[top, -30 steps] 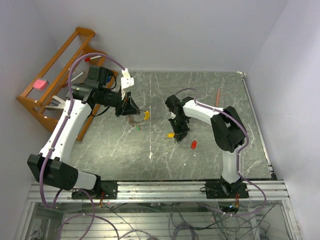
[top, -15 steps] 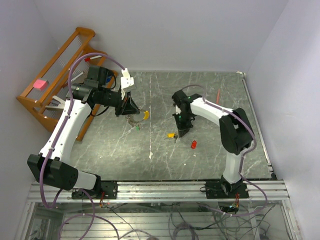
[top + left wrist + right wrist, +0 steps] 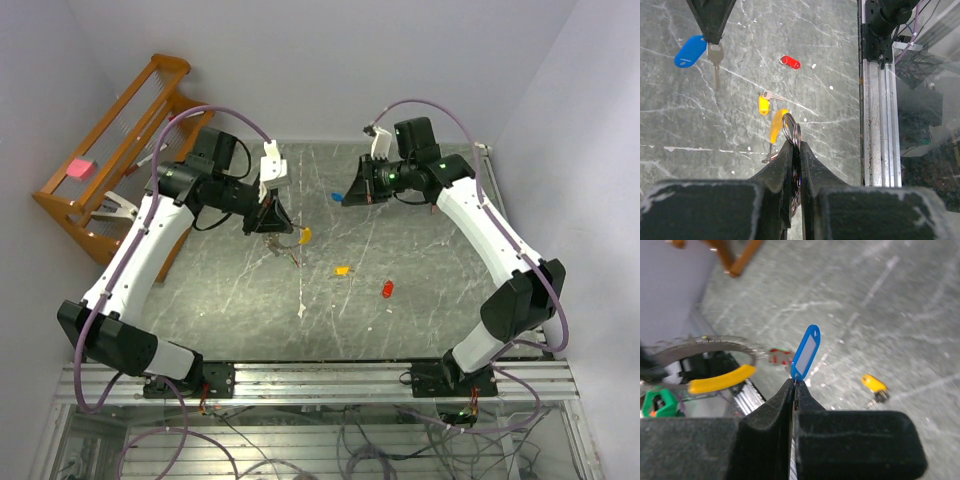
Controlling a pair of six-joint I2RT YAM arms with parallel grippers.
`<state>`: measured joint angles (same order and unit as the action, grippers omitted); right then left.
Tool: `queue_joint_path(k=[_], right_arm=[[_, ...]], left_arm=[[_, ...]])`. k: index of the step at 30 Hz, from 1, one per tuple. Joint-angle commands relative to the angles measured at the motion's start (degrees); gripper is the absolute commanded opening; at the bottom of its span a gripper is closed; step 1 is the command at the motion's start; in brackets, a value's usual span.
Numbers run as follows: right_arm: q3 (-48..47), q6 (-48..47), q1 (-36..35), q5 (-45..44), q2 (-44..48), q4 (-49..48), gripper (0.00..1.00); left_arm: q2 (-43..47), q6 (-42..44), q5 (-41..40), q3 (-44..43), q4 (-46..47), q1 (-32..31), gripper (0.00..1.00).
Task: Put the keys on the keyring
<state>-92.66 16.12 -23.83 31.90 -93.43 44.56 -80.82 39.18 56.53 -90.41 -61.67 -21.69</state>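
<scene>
My left gripper (image 3: 274, 220) is shut on the keyring (image 3: 791, 131), a silvery wire loop that sticks out past the tips and carries a curved yellow banana piece (image 3: 776, 127). A green tag (image 3: 660, 402) hangs by the ring. My right gripper (image 3: 348, 198) is shut on a key with a blue tag (image 3: 805, 354) and holds it above the table, facing the left gripper. Its silver blade (image 3: 716, 62) hangs beside the tag. A yellow key (image 3: 342, 270) and a red key (image 3: 387, 290) lie loose on the marble table (image 3: 420, 300).
A wooden rack (image 3: 110, 170) with a pink block (image 3: 80, 168) leans outside the table's far left corner. An aluminium rail (image 3: 320, 380) runs along the near edge. Walls close in behind and to the right.
My right gripper has shut on the blue key and lifted it from beside the yellow key up toward the back middle. My left gripper has shifted slightly right with the keyring.
</scene>
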Motion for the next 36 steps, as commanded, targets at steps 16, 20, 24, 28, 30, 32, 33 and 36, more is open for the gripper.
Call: queue_joint_path(k=[16,20,24,28,30,32,33,36], right_arm=[[-4.6,14.0,-2.0,20.7,2.3,-18.8,0.00],[-3.0,10.9,-4.0,20.3,3.3,-18.4,0.00],[-1.6,9.2,-4.1,21.3,5.1,-19.2,0.00],[-2.6,8.6,-4.1,24.2,4.8,-17.0,0.00],[-3.2,7.4,-4.1,25.4,4.5,-15.0,0.00],[-3.0,4.2,-3.9,24.7,4.5,-10.9,0.00],[-2.9,2.5,-3.3,22.1,4.3,-7.7,0.00],[-2.1,-3.4,-1.2,14.3,1.6,4.1,0.00]], left_arm=[[-1.2,-0.2,2.2,-2.0,-1.0,-2.6,0.07],[-1.3,-2.5,3.5,-2.2,0.3,-2.6,0.07],[-1.2,-3.8,1.7,-2.6,1.0,-2.6,0.07],[-0.5,-4.1,0.7,-2.0,1.6,-2.4,0.07],[-0.2,-4.0,0.3,-1.9,1.6,-2.1,0.07],[0.2,-3.7,0.2,-1.6,1.3,-1.7,0.07],[0.4,-3.2,0.2,-1.6,0.7,-1.6,0.07],[1.1,-0.9,-0.6,-2.3,-1.7,-1.3,0.07]])
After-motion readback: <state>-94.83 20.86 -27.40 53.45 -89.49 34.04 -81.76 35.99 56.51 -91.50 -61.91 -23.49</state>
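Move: The right hand already holds the blue-tagged key; the keyring's looped end lies about 9 cm to its left, 9 cm back and 5 cm higher. The keyring's yellow sleeve hangs some 8 cm left and 10 cm back, about level. On the table 24 cm below, the yellow-tagged key is 6 cm back and the red tag 10 cm back, 12 cm right. From the left hand, gripping the keyring, the blue-tagged key is 9 cm ahead, 10 cm right, 5 cm lower. Lifting about 10 cm, the right hand carries the blue-tagged key left, then back towards the keyring, fingers levelling. ##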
